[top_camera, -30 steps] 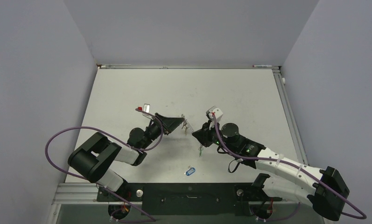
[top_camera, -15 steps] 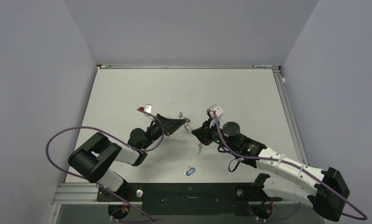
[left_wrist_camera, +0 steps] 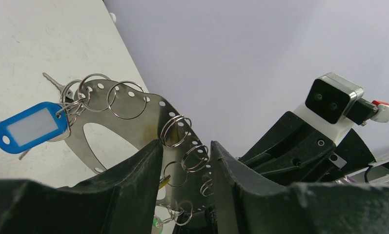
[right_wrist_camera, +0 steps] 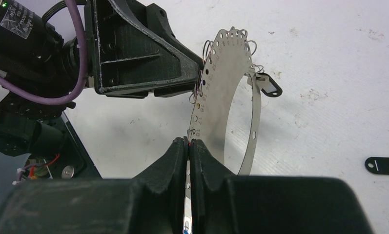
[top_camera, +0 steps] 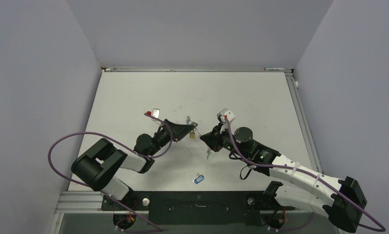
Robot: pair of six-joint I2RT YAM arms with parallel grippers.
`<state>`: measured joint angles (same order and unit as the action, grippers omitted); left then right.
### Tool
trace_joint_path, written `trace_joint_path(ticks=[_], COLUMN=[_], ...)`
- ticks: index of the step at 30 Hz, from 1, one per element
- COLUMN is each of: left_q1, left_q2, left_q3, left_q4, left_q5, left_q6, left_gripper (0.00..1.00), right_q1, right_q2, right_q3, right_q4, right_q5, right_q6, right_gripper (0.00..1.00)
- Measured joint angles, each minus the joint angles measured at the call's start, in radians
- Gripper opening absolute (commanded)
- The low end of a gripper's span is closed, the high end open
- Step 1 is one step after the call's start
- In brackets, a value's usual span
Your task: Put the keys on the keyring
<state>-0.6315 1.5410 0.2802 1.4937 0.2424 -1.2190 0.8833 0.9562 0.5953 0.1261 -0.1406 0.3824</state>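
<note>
The keyring (right_wrist_camera: 221, 83) is a flat grey metal ring punched with holes that carry small split rings, held up above the table. My right gripper (right_wrist_camera: 188, 142) is shut on its near edge. My left gripper (left_wrist_camera: 182, 146) straddles the ring's band (left_wrist_camera: 148, 117) with its jaws apart; split rings sit in the gap. A blue-tagged key (left_wrist_camera: 31, 126) hangs from split rings at the ring's far end. A green tag (top_camera: 209, 153) dangles below the right gripper (top_camera: 205, 138). Another blue-tagged key (top_camera: 198, 179) lies on the table near the front edge.
A black tag (right_wrist_camera: 382, 165) lies loose on the white table (top_camera: 260, 102) to the right of the ring. A second black tag (right_wrist_camera: 269, 87) sits by the ring's far side. Grey walls close in the table on three sides.
My left gripper's jaws have narrowed around the ring's band and it has edged right. The right gripper has stayed shut on the ring, rising slightly.
</note>
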Motion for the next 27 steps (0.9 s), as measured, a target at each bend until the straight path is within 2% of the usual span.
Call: trace_joint_path(ticks=[6, 11, 17, 27], left_q1=[-0.002, -0.002, -0.002, -0.004], left_q2=[-0.027, -0.043, -0.051, -0.098], left_q3=[-0.001, -0.001, -0.001, -0.001], left_q4=[0.0, 0.0, -0.001, -0.019], left_q5=[-0.003, -0.004, -0.004, 0.01], left_q6=[0.012, 0.027, 0.038, 0.103], left_gripper=[0.26, 0.09, 0.0, 0.0], right_q1=[0.0, 0.0, 0.001, 0.005], right_q2=[0.0, 0.0, 0.0, 0.0], right_q3=[0.0, 0.0, 0.0, 0.0], right_q4=[-0.001, 0.0, -0.006, -0.006], right_q5=[-0.002, -0.001, 0.002, -0.002], right_q6=[0.0, 0.0, 0.0, -0.005], right_gripper=[0.05, 0.05, 0.05, 0.06])
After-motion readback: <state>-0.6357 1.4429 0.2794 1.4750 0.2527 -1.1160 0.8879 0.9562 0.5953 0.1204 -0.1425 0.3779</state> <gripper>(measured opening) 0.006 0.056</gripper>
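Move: The ring carrying the yellow key sits on the plate's edge almost between the left fingertips, about 1 cm below and 1 cm right of that hand. The yellow key hangs some 2 cm back, 1 cm left and 4 cm below the left hand; the blue tag at the plate's far end is about 4 cm ahead, 2 cm left and 3 cm below. From the right hand, which grips the plate, that ring is roughly 4 cm ahead, 3 cm left and 1 cm above. The left fingers, part open at first, shut fully on the ring of the yellow key at the plate's edge, while that hand rises about 2.5 cm from the plate, easing back slightly, with its fingertips tilting up by some 5 to 10 degrees. The right hand stays in place throughout, its fingers still closed on the plate and holding it up for the left hand to work against. ##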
